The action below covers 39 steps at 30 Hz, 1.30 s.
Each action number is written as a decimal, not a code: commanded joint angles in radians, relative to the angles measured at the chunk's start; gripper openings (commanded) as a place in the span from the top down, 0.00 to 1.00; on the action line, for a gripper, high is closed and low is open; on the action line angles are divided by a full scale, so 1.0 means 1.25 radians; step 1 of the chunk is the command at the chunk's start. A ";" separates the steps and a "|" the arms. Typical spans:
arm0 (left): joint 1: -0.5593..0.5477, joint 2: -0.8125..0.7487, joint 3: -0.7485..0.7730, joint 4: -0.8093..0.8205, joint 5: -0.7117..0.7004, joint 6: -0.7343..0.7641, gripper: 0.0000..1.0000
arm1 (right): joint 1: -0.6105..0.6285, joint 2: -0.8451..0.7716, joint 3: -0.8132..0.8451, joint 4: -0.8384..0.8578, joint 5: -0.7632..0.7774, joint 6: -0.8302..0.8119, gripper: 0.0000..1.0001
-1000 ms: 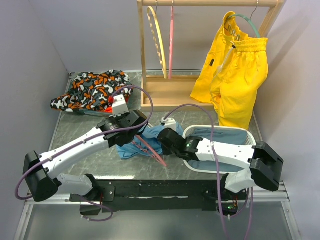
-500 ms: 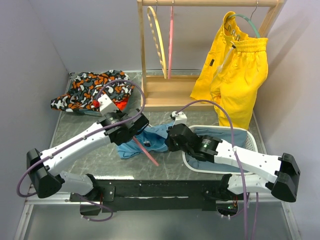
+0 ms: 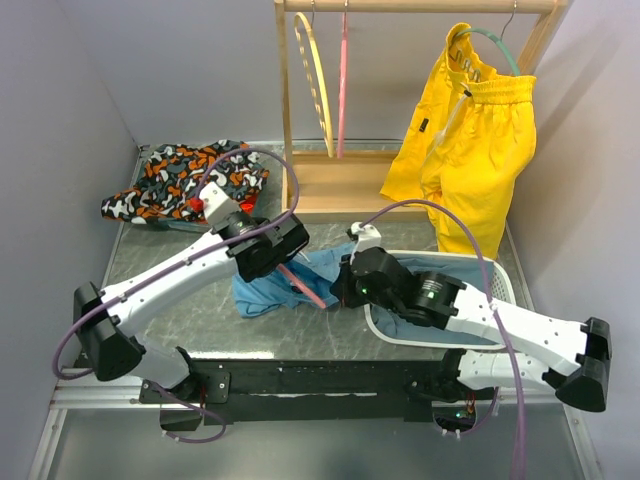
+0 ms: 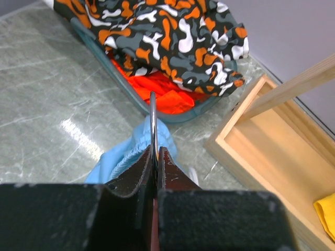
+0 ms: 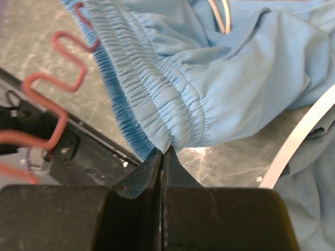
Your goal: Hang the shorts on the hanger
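The light-blue shorts [image 3: 262, 292] lie crumpled on the table between the two arms. My left gripper [image 3: 290, 268] is shut on the thin pink hanger [image 3: 310, 291], which slants down over the shorts. In the left wrist view the hanger [image 4: 153, 112] shows edge-on, rising out of the closed left gripper [image 4: 155, 152], with the shorts [image 4: 121, 163] below. My right gripper [image 3: 338, 290] is shut on the shorts. The right wrist view shows the right gripper [image 5: 163, 152] pinching the elastic waistband of the shorts [image 5: 209, 78], with the hanger's wavy pink bar [image 5: 52, 78] at the left.
A wooden rack [image 3: 340, 185] stands at the back with a yellow hanger [image 3: 315, 80], another pink hanger [image 3: 343, 80] and yellow shorts [image 3: 470, 140] on a teal hanger. A patterned garment [image 3: 185, 180] lies back left. A white basket [image 3: 503, 280] of clothes sits under the right arm.
The right gripper has closed on the shorts' waistband and its arm has risen. The left gripper has risen with the hanger.
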<state>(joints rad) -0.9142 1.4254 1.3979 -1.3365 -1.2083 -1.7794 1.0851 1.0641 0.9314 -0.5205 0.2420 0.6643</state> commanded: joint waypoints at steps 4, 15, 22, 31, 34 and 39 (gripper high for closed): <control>0.051 0.050 0.088 -0.025 -0.116 0.081 0.99 | 0.007 -0.055 0.087 -0.063 -0.035 0.027 1.00; 0.099 0.124 0.108 -0.025 -0.128 0.102 0.99 | -0.009 -0.069 0.183 -0.188 -0.067 0.083 1.00; 0.117 0.164 0.119 -0.025 -0.094 0.076 0.99 | -0.027 -0.100 0.230 -0.304 -0.105 0.112 1.00; 0.118 0.196 0.110 -0.025 -0.070 0.042 0.99 | -0.037 -0.070 0.365 -0.412 -0.225 0.134 1.00; 0.118 0.199 0.108 -0.025 -0.065 0.034 0.99 | -0.037 -0.061 0.379 -0.378 -0.293 0.164 1.00; 0.117 0.208 0.114 -0.025 -0.057 0.034 0.99 | -0.036 -0.047 0.358 -0.282 -0.365 0.240 1.00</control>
<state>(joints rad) -0.8066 1.6478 1.5322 -1.3228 -1.2007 -1.7237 1.0321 1.0355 1.3296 -0.9241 -0.0284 0.8734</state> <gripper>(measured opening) 0.076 0.010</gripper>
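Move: From the left hand, which keeps the pink hanger by its hook, the light-blue shorts lie about 8 cm back, 13 cm right and 17 cm below; the clothes bin is some 18 cm ahead, 18 cm left and 16 cm below. From the right hand, already pinching the waistband, the shorts' middle is about 5 cm ahead, 7 cm left and 12 cm below, with the white basket some 25 cm right, 3 cm ahead and 13 cm below. Up by roughly 11 cm and back about 5 cm, the right hand draws the pinched waistband away from the shorts' bulk, its fingers tipping further down by some 15 degrees. Meanwhile the left hand carries the hanger forward about 4 cm, then sinks a little as it goes, tilting slightly and keeping its grip on the hook. ##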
